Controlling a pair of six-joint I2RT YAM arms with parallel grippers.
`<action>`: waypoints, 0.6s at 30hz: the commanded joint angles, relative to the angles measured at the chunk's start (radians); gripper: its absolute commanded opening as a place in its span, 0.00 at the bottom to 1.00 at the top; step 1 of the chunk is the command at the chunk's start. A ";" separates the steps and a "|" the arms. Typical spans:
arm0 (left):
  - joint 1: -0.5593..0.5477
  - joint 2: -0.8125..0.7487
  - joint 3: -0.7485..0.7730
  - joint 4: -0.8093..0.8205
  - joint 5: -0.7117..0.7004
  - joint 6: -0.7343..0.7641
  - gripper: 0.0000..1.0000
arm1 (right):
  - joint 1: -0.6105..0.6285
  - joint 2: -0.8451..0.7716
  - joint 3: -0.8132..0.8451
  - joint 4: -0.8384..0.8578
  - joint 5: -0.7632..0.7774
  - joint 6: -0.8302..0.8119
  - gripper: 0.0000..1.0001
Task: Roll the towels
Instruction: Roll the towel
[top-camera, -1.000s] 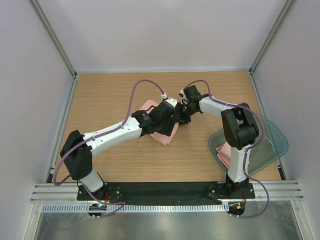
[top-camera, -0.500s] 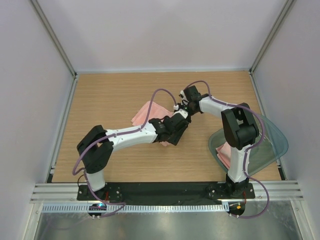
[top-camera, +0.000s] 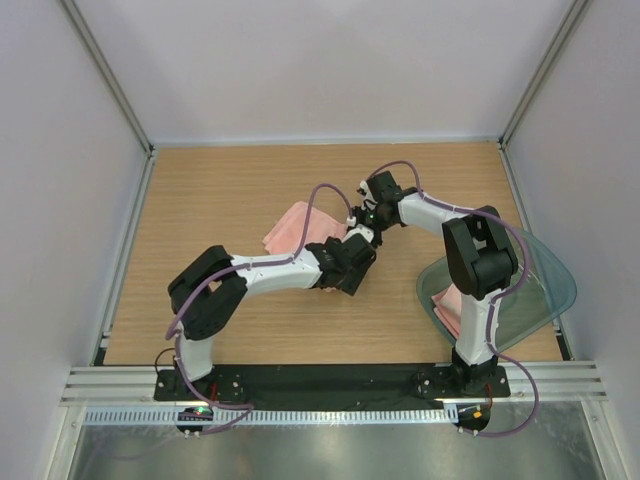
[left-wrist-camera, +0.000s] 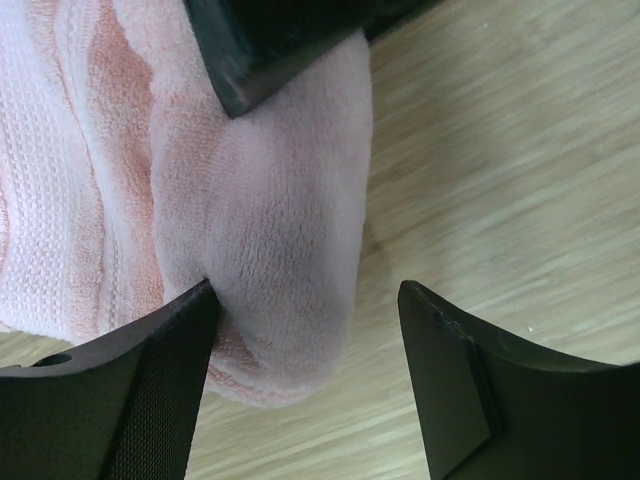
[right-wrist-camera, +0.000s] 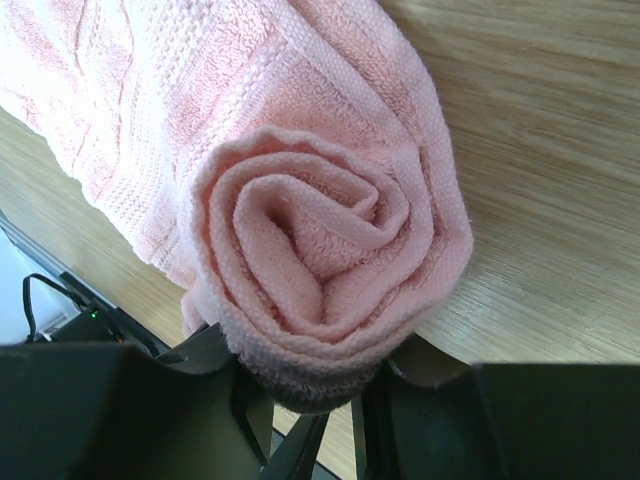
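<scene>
A salmon-pink towel lies mid-table, rolled up at its right end and still flat at its left. In the right wrist view the spiral end of the roll sits clamped in my right gripper, which is shut on it. My left gripper is open around the roll's other end; its left finger touches the cloth, while the right finger stands apart over bare wood. A second pink towel lies in the tub.
The translucent grey-green tub sits at the table's right edge beside the right arm's base. A black finger of the right gripper presses on the roll at the top of the left wrist view. Walls enclose the wooden table.
The left arm has folded back, and its gripper came down to the roll's near end, its jaws opening wider. The right gripper stayed put on the roll.
</scene>
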 joint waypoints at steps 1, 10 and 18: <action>0.071 0.084 -0.019 -0.006 0.076 -0.047 0.74 | 0.008 -0.017 0.011 -0.093 0.028 -0.036 0.20; 0.105 0.210 0.090 -0.098 0.149 -0.037 0.47 | -0.001 -0.017 -0.008 -0.119 0.029 -0.067 0.21; 0.114 0.172 0.070 -0.128 0.325 -0.030 0.23 | -0.034 0.013 -0.020 -0.117 0.012 -0.093 0.29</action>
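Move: The near part of the rolled towel lies just ahead of the open left gripper, about 3 cm forward, 1 cm to its left and 1 cm lower. The right gripper, already gripping the roll, is some 7 cm ahead of the left one and level with it sideways; the flat, unrolled towel spreads about 9 cm ahead and 11 cm to its left. From the right gripper, the roll's near part is some 5 cm back and 1 cm to its left. Slide the left gripper forward about 3 cm, low over the table, so that its open fingers straddle the near part of the rolled towel, then shut them to pinch the roll just short of the right gripper. Keep the right gripper closed on its part and let it ease about 1 cm forward and to the right. ##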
